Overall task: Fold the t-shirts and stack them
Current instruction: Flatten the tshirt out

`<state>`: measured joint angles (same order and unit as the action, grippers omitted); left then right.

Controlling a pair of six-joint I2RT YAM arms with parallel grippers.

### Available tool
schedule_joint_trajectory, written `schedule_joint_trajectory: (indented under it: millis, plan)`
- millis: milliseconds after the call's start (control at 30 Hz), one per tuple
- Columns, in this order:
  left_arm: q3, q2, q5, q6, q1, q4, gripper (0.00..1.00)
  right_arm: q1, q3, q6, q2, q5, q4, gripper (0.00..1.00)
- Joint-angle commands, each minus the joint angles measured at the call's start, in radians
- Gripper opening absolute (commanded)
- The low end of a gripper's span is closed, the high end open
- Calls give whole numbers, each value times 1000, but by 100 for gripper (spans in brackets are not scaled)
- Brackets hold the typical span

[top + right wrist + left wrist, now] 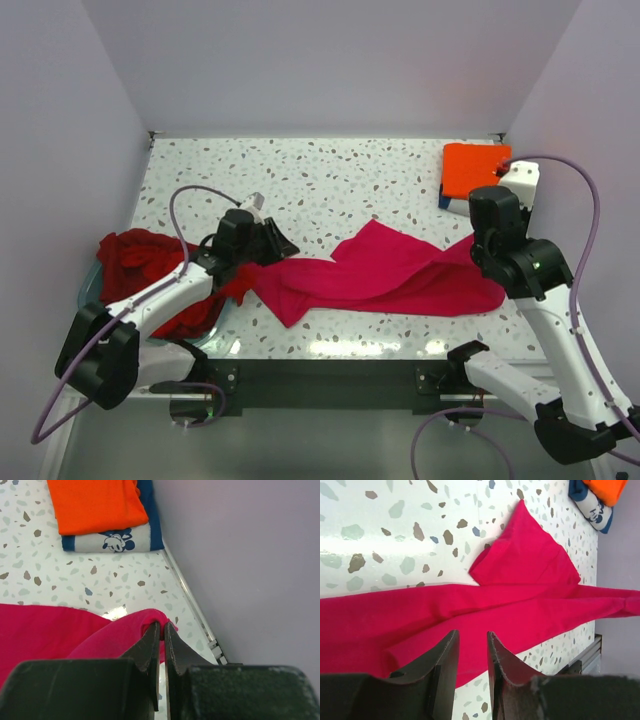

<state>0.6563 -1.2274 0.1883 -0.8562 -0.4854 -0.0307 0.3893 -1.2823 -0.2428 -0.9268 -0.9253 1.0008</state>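
A magenta-pink t-shirt [380, 270] lies stretched out and crumpled across the middle of the table. My left gripper [275, 243] hovers over its left end. In the left wrist view that gripper [472, 635] is open, with the pink cloth [520, 605] lying below the gap and nothing between the fingers. My right gripper [487, 258] is at the shirt's right end. The right wrist view shows it [162, 625] shut on a raised fold of the pink cloth [50, 630]. An orange t-shirt [475, 168] lies folded on a navy one with white print [120, 540] at the back right.
A pale blue tub [88, 283] at the left edge holds dark red t-shirts [140, 255]. The side wall [240, 555] runs close along the right of the folded stack and of my right gripper. The table's front edge [330, 350] lies just below the pink shirt.
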Motion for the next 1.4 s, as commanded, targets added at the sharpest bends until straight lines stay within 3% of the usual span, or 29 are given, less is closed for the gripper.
schedule_joint_trajectory:
  millis: [0, 133, 300, 600, 1367]
  plan:
    - [16, 19, 80, 11, 5, 68, 34, -7, 5, 0, 11, -17, -39, 0]
    - [-3, 51, -54, 164, -30, -75, 35, -7, 9, -15, 22, 2, -34, 0]
    - [-24, 62, -251, 189, -194, -189, 38, -9, 38, -42, 37, 29, -33, 0]
    - [-147, -7, -234, 157, -202, -103, 38, -9, 58, -62, 46, 51, -25, 0]
    - [121, -242, -239, 210, -202, -67, 38, -9, 69, -44, 52, 32, -25, 0]
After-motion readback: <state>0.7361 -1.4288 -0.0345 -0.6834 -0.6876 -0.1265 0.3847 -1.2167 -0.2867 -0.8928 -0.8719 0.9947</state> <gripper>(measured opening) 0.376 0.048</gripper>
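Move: The loose fold in the left part of the pink t-shirt lies almost straight below the left hand, about 10 cm down and 2 cm to its right. The shirt's near left corner is roughly 11 cm back, its far folded-over flap some 23 cm right and 10 cm ahead. The red pile is about 28 cm left and 2 cm back. From the right hand, which holds the shirt's right end up, the fold lies some 40 cm left, 5 cm ahead and 30 cm down. Down and back the left hand swings, about 10 cm down and 7 cm back, rolling some 20 degrees so the fingers point more steeply at the pink shirt; it then slides forward about 5 cm and right, rising about 4 cm, to bring the still part-open fingertips up to the loose fold. The right hand keeps its pinch on the raised end and sinks about 2 cm. ##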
